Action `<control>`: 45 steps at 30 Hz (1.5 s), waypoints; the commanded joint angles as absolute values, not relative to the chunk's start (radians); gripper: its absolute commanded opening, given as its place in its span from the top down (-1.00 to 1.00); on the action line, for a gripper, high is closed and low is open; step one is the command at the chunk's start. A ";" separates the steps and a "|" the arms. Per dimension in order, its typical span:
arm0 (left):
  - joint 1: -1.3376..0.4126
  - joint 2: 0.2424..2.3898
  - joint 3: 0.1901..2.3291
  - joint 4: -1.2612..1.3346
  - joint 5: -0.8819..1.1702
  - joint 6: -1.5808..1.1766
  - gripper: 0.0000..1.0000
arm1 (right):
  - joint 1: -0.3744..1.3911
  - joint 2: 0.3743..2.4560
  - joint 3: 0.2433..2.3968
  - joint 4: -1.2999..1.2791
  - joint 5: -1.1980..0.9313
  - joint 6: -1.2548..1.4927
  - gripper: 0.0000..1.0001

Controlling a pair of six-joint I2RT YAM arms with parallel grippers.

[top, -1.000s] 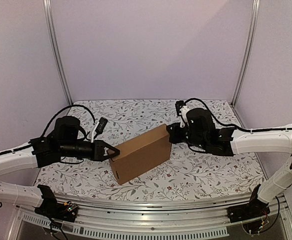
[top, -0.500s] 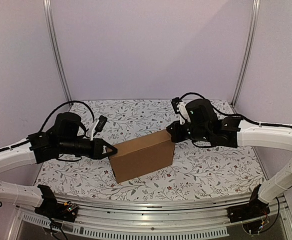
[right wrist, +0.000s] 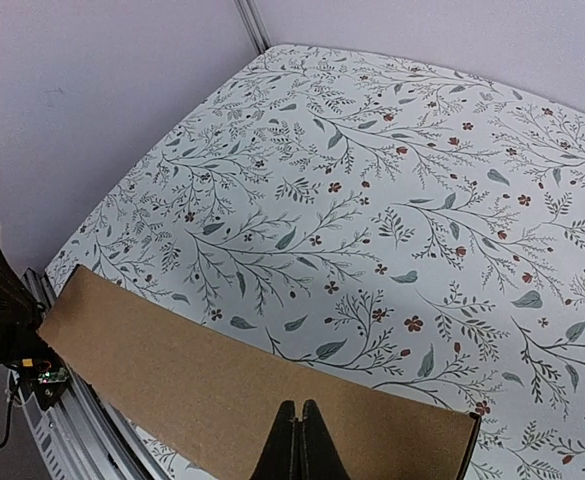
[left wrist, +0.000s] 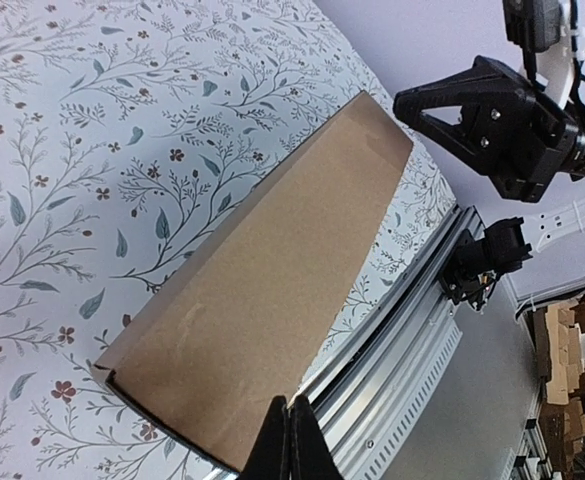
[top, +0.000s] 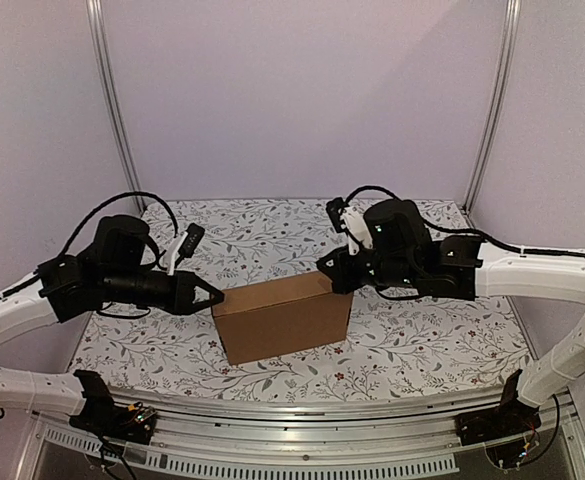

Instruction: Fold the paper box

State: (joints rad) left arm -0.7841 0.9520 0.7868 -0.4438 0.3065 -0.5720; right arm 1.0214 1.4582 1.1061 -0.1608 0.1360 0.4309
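Observation:
The paper box [top: 282,316] is a closed plain brown cardboard box standing on the floral table, its long side facing the near edge. My left gripper [top: 218,295] is shut and empty, its tip at the box's upper left corner. My right gripper [top: 324,266] is shut and empty at the box's upper right back corner. In the left wrist view the shut fingertips [left wrist: 290,409] sit over the near end of the box [left wrist: 272,300]. In the right wrist view the shut fingertips [right wrist: 298,410] rest over the box's top face [right wrist: 212,385].
The floral table cover [top: 272,235] stretches behind the box to the back wall. A metal rail [top: 302,410] runs along the near edge. Upright posts [top: 112,100] stand at the back corners.
The box has turned from a diagonal stance to nearly square with the near edge. The left gripper drew back to the left; the right gripper moved left and forward along the box's far corner.

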 commanded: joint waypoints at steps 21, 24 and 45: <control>-0.624 1.215 1.038 -0.534 0.158 -0.422 1.00 | 1.123 1.202 0.637 -0.084 0.229 0.761 1.00; -0.617 1.295 1.063 -0.538 0.207 -0.420 1.00 | 1.124 1.250 0.605 0.015 0.213 0.847 1.00; -0.617 1.388 1.029 -0.512 0.398 -0.424 1.00 | 1.097 1.860 0.696 0.727 0.143 1.331 1.00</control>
State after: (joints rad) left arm -0.6250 1.3991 1.0473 -0.5228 0.3664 -0.4301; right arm 1.1141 1.7916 0.6312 0.5850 0.1589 1.2476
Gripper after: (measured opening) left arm 0.002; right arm 0.003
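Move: The box stands on edge between the shut grippers, its middle about 8 cm to the right hand's left, 1 cm back and 15 cm below. Its lower right corner on the near side is some 4 cm right of that hand, 1 cm back and 21 cm down. From the left hand the box's middle lies roughly 6 cm ahead, 12 cm right and 14 cm below. Right hand draws back, then drops some 19 cm to the box's near side; left arcs forward 8 cm. ##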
